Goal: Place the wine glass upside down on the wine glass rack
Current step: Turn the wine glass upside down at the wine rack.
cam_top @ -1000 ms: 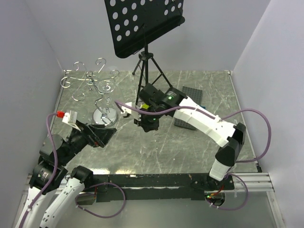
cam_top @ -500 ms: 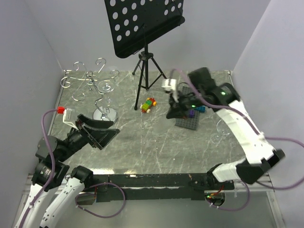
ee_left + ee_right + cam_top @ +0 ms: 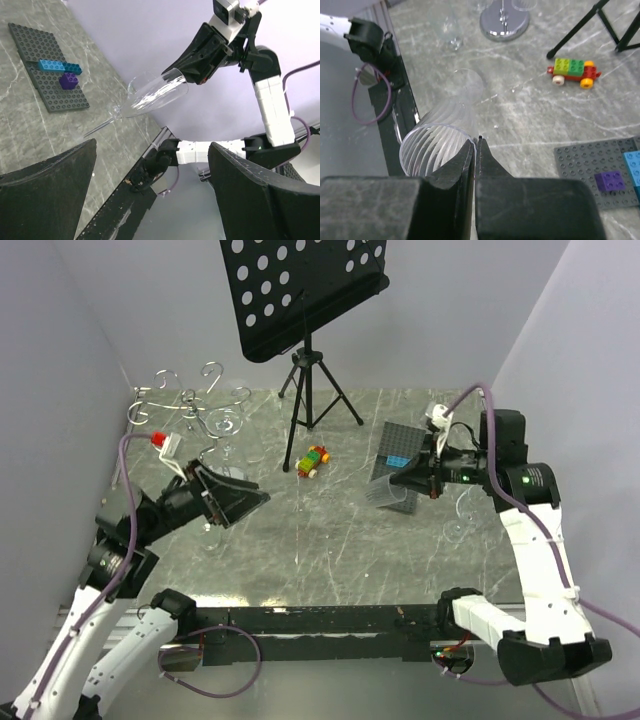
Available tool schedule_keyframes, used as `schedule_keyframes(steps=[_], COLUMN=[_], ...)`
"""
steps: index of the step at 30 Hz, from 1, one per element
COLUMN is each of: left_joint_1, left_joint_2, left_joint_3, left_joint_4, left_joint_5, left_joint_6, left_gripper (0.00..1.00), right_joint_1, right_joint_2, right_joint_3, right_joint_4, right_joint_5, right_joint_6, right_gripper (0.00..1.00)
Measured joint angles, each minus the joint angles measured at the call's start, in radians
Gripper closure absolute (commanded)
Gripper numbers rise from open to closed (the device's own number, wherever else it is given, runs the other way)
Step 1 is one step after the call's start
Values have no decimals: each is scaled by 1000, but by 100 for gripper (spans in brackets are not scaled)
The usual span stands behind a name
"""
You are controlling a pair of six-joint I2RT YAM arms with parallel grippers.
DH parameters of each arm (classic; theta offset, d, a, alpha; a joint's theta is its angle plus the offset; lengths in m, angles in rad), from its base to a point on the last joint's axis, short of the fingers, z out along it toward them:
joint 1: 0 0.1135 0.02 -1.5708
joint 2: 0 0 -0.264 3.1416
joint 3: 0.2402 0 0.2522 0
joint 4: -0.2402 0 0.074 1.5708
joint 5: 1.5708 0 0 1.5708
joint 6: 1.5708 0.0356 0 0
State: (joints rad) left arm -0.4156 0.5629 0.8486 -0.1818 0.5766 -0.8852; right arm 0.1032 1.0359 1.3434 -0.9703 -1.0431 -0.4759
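The wine glass (image 3: 440, 142), clear with spiral ribs, lies nearly level in the air over the table's right half (image 3: 385, 493). My right gripper (image 3: 476, 143) is shut on its rim, one finger inside the bowl and one outside (image 3: 403, 480). The left wrist view shows the same glass (image 3: 155, 95) with its stem slanting down to the left. My left gripper (image 3: 240, 508) is open and holds nothing (image 3: 152, 150); it hangs in front of the rack. The wine glass rack (image 3: 188, 408), chrome with curled hooks, stands at the back left on a round base (image 3: 504, 22).
Another glass (image 3: 225, 425) hangs on the rack. A second glass (image 3: 210, 537) stands front left and a third (image 3: 460, 512) under my right arm. A toy car (image 3: 313, 461), a grey studded plate (image 3: 405, 440) with bricks and the black music stand (image 3: 305, 390) are also here.
My right arm swung from in front of the music stand across to the right side of the table. My left gripper rose and moved forward, still open.
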Motion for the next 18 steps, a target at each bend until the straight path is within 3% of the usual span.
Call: schedule_keyframes(steps=[8,18], left_joint_1=[-60,-364], left_joint_2=[100,293], left_joint_3=[135,278], left_joint_4=[-61,-172], left_joint_5=[-6,-269], left_joint_6=[24,101], left_gripper=[3,3], right_joint_1=[-118,-327], right_joint_2=[-45,-52], right_joint_3=[-109,-279], right_joint_4=[119,293], right_joint_5=[-127,-301], right_joint_6=[53,159], right_gripper=[100,100])
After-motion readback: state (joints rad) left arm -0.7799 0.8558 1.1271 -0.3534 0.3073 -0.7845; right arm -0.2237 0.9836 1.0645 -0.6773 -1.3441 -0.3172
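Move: The wine glass, held by its rim in the right hand's shut fingers, has its middle about 20 cm to the right of the open left hand, 2 cm ahead and 7 cm lower. From the right hand, the glass's middle is some 6 cm left, level fore and aft, and 5 cm below. The toy car on the table lies roughly 16 cm left, 5 cm ahead and 30 cm below; the baseplate 9 cm right, 4 cm ahead, equally low. Open left hand goes 6 cm right towards the glass; right hand draws it 4 cm right, foot rising. ##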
